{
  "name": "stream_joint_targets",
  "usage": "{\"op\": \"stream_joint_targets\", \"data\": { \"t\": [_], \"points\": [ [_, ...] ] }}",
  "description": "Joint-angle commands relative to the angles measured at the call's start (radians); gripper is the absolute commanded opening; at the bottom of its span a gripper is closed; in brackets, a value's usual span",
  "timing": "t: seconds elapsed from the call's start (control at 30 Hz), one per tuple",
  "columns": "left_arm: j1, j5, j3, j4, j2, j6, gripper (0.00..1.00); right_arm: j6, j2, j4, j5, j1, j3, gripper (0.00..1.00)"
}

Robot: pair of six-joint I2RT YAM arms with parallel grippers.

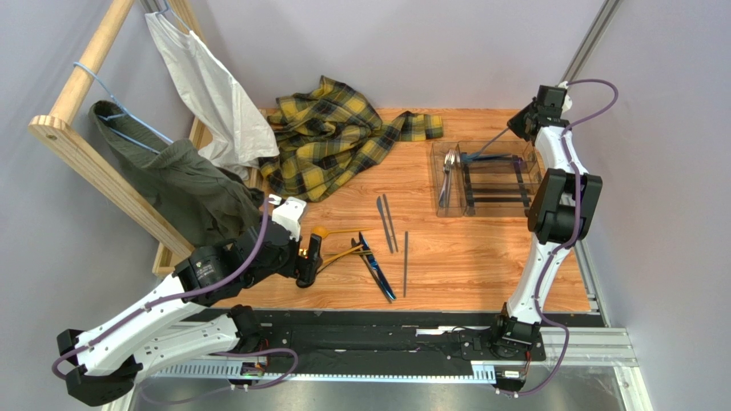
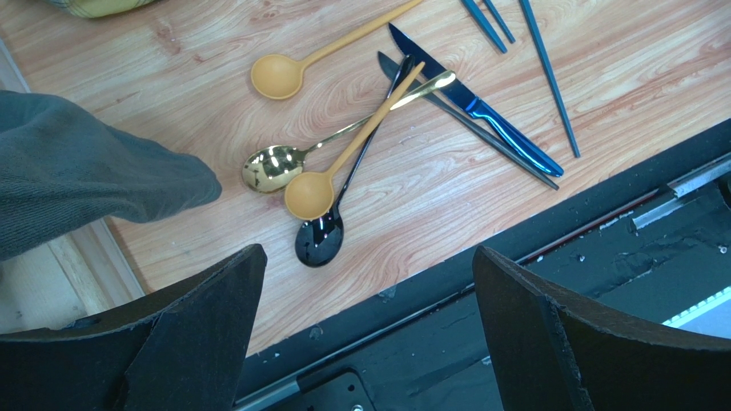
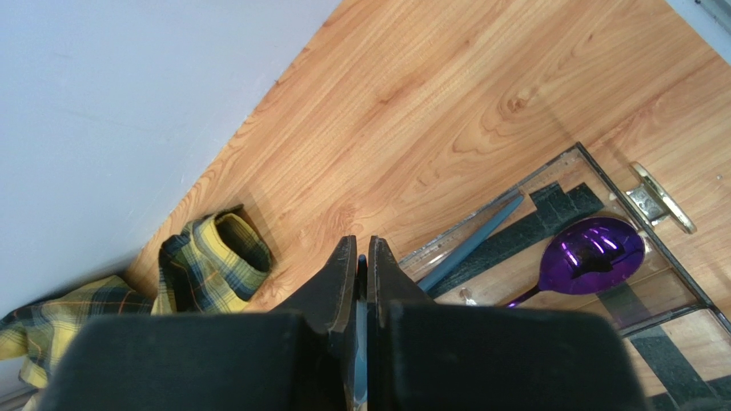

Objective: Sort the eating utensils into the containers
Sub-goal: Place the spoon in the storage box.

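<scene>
My left gripper (image 2: pixel 369 257) stands wide open and empty, high over the table's near left. Just beyond it lie a black spoon (image 2: pixel 319 240), two matte yellow spoons (image 2: pixel 309 195), a shiny gold spoon (image 2: pixel 273 167), a blue knife (image 2: pixel 506 137) and blue sticks (image 2: pixel 549 77). From above, grey pieces (image 1: pixel 386 224) lie mid-table. My right gripper (image 3: pixel 361 244) is shut on a slim blue piece, over the far corner of the clear tray (image 1: pixel 439 184). A thin stick (image 1: pixel 489 145) slants from it into the tray. The tray holds silver forks (image 1: pixel 448 175) and a purple spoon (image 3: pixel 592 253).
A plaid shirt (image 1: pixel 330 137) lies at the back of the table. A green garment (image 1: pixel 184 184) and a white one (image 1: pixel 210 94) hang from a wooden rack (image 1: pixel 86 163) on the left. A black rail (image 1: pixel 386 321) borders the near edge.
</scene>
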Motion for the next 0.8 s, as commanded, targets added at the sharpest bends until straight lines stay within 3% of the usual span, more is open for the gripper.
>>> {"op": "stream_joint_targets", "data": {
  "t": [0.0, 0.17, 0.3, 0.57, 0.67, 0.77],
  "points": [
    [-0.003, 0.005, -0.003, 0.028, -0.006, 0.017, 0.99, 0.022, -0.014, 0.044, -0.008, -0.006, -0.029, 0.01],
    [-0.003, 0.013, -0.003, 0.03, 0.004, 0.02, 0.99, 0.024, -0.039, 0.05, -0.034, -0.012, -0.092, 0.04],
    [-0.003, 0.015, -0.003, 0.03, 0.004, 0.019, 0.99, 0.027, -0.048, 0.06, -0.065, -0.019, -0.123, 0.13],
    [-0.003, 0.016, -0.003, 0.031, 0.01, 0.02, 0.99, 0.029, -0.101, 0.024, -0.056, -0.032, -0.138, 0.53],
    [-0.003, 0.018, -0.003, 0.031, 0.02, 0.022, 0.99, 0.032, -0.146, 0.017, -0.043, -0.034, -0.144, 0.62],
    [-0.003, 0.011, -0.002, 0.03, 0.028, 0.02, 0.99, 0.047, -0.21, 0.041, -0.059, -0.035, -0.185, 0.64]
  ]
}}
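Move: Holding the blue spoon by its handle, bowl slanting down over the box, the right hand is near the far edge of the storage box; the far slot lies about 7 cm back, 4 to its left and 9 below. The purple spoon's bowl is some 8 cm back and 3 right, the forks' compartment roughly 12 back and 16 left. From the left hand that slot is around 28 cm ahead and 52 right. Down into the far slot of the storage box, the right hand lowers the blue spoon about 5 cm while drawing back some 3 cm, its fingers tipping slightly further down. On the way the fingers begin to part and let go of the handle, opening to well over half; the hand then rises about 2.5 cm, still opening. ##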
